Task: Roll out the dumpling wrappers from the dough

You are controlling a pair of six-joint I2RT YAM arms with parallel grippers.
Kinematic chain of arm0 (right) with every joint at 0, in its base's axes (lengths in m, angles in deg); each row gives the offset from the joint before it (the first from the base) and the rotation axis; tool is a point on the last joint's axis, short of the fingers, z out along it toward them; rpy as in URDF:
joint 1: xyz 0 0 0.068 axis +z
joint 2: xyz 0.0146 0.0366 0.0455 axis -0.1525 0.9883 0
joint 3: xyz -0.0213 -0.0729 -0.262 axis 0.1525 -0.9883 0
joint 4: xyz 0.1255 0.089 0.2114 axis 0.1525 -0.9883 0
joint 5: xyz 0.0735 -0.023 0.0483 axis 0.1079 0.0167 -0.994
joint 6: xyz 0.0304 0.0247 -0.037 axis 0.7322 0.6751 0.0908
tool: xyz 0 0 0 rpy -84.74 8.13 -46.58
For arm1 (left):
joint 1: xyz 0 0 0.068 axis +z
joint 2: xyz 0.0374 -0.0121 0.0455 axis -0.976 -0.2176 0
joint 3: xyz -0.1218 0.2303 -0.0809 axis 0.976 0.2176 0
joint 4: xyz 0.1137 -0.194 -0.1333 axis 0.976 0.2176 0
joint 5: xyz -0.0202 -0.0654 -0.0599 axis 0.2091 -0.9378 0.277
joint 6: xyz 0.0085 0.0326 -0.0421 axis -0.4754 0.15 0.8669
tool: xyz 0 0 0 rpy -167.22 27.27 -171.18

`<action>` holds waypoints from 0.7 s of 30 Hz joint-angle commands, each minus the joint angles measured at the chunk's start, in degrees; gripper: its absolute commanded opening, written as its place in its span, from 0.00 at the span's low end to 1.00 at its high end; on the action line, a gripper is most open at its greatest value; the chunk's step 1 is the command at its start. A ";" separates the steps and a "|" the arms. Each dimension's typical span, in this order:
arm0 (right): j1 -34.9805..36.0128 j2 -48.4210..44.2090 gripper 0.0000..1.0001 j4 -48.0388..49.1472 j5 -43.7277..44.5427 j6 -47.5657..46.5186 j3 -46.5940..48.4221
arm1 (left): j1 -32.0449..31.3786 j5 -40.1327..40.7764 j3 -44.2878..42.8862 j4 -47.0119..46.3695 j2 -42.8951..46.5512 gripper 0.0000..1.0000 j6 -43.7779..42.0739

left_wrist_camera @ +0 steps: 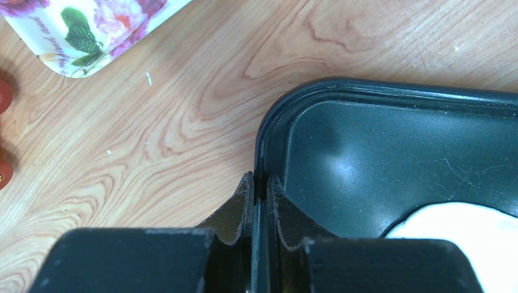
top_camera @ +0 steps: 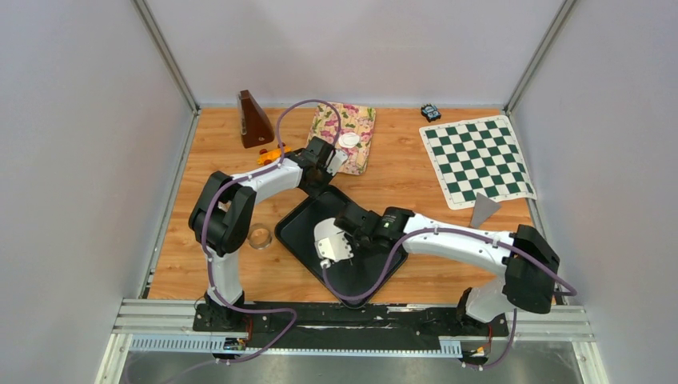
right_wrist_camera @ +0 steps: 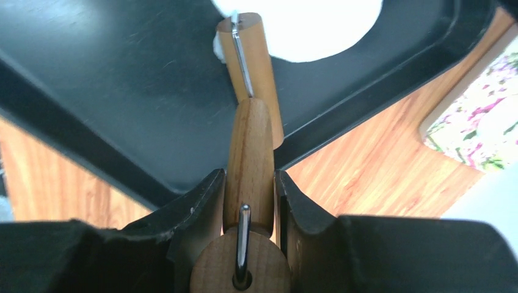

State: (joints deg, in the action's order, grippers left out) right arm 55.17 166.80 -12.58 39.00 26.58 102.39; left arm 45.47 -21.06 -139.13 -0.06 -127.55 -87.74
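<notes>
A black tray (top_camera: 376,276) lies in the middle of the table with a flat white dough sheet (top_camera: 332,238) in it. My left gripper (top_camera: 323,178) is shut on the tray's far corner rim (left_wrist_camera: 261,146), one finger inside the wall and one outside. My right gripper (top_camera: 349,232) is shut on the wooden handle (right_wrist_camera: 250,152) of a small roller. The roller's barrel (right_wrist_camera: 247,55) rests at the edge of the dough sheet (right_wrist_camera: 311,27). One round white dumpling wrapper (top_camera: 348,141) lies on the floral tray (top_camera: 364,120) behind.
A clear ring cutter (top_camera: 260,238) sits left of the black tray. A brown metronome (top_camera: 254,120) and orange-red bits (top_camera: 272,152) are at the back left. A green chessboard mat (top_camera: 477,160), a grey triangle (top_camera: 482,210) and a small black device (top_camera: 431,112) are on the right.
</notes>
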 commanded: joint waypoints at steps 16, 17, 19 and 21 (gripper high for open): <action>4.20 8.11 0.00 7.69 -2.43 1.84 7.34 | -0.19 -0.47 -1.68 -1.38 2.52 0.00 0.37; 4.58 8.17 0.00 6.49 -2.85 1.87 7.22 | -0.18 -0.45 -1.59 -1.38 2.67 0.00 0.43; 4.95 8.70 0.00 4.76 -3.63 2.25 7.06 | -0.20 -0.47 -1.61 -1.38 2.73 0.00 0.39; 4.96 10.19 0.00 3.69 -4.27 2.50 6.68 | -0.18 -0.45 -1.64 -1.45 2.68 0.00 0.38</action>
State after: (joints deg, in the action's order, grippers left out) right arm 59.50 174.89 -4.88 38.74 27.28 107.94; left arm 45.47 -21.44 -139.13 -0.11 -127.55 -87.74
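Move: Some 9 cm to the left of the right hand, about 3 cm ahead and 9 cm below, lies the flattened dough; the right hand already holds the wooden roller by its handle. The black tray under the dough has its middle roughly 7 cm left of that hand and 1 cm ahead, and the glass ring stands about 17 cm left of the dough, level with it. From the left hand, the dough lies roughly 13 cm back, 4 cm right and slightly below. Carrying the roller left towards the dough, the right hand swings about 6 cm left and 3 cm forward while rising slightly, then draws back those 3 cm and sinks just over a centimetre, bringing the lower roller over the dough's middle. The wrist tips only a few degrees and the grip stays. The left hand keeps pinching the tray rim near its far corner, holding still. ##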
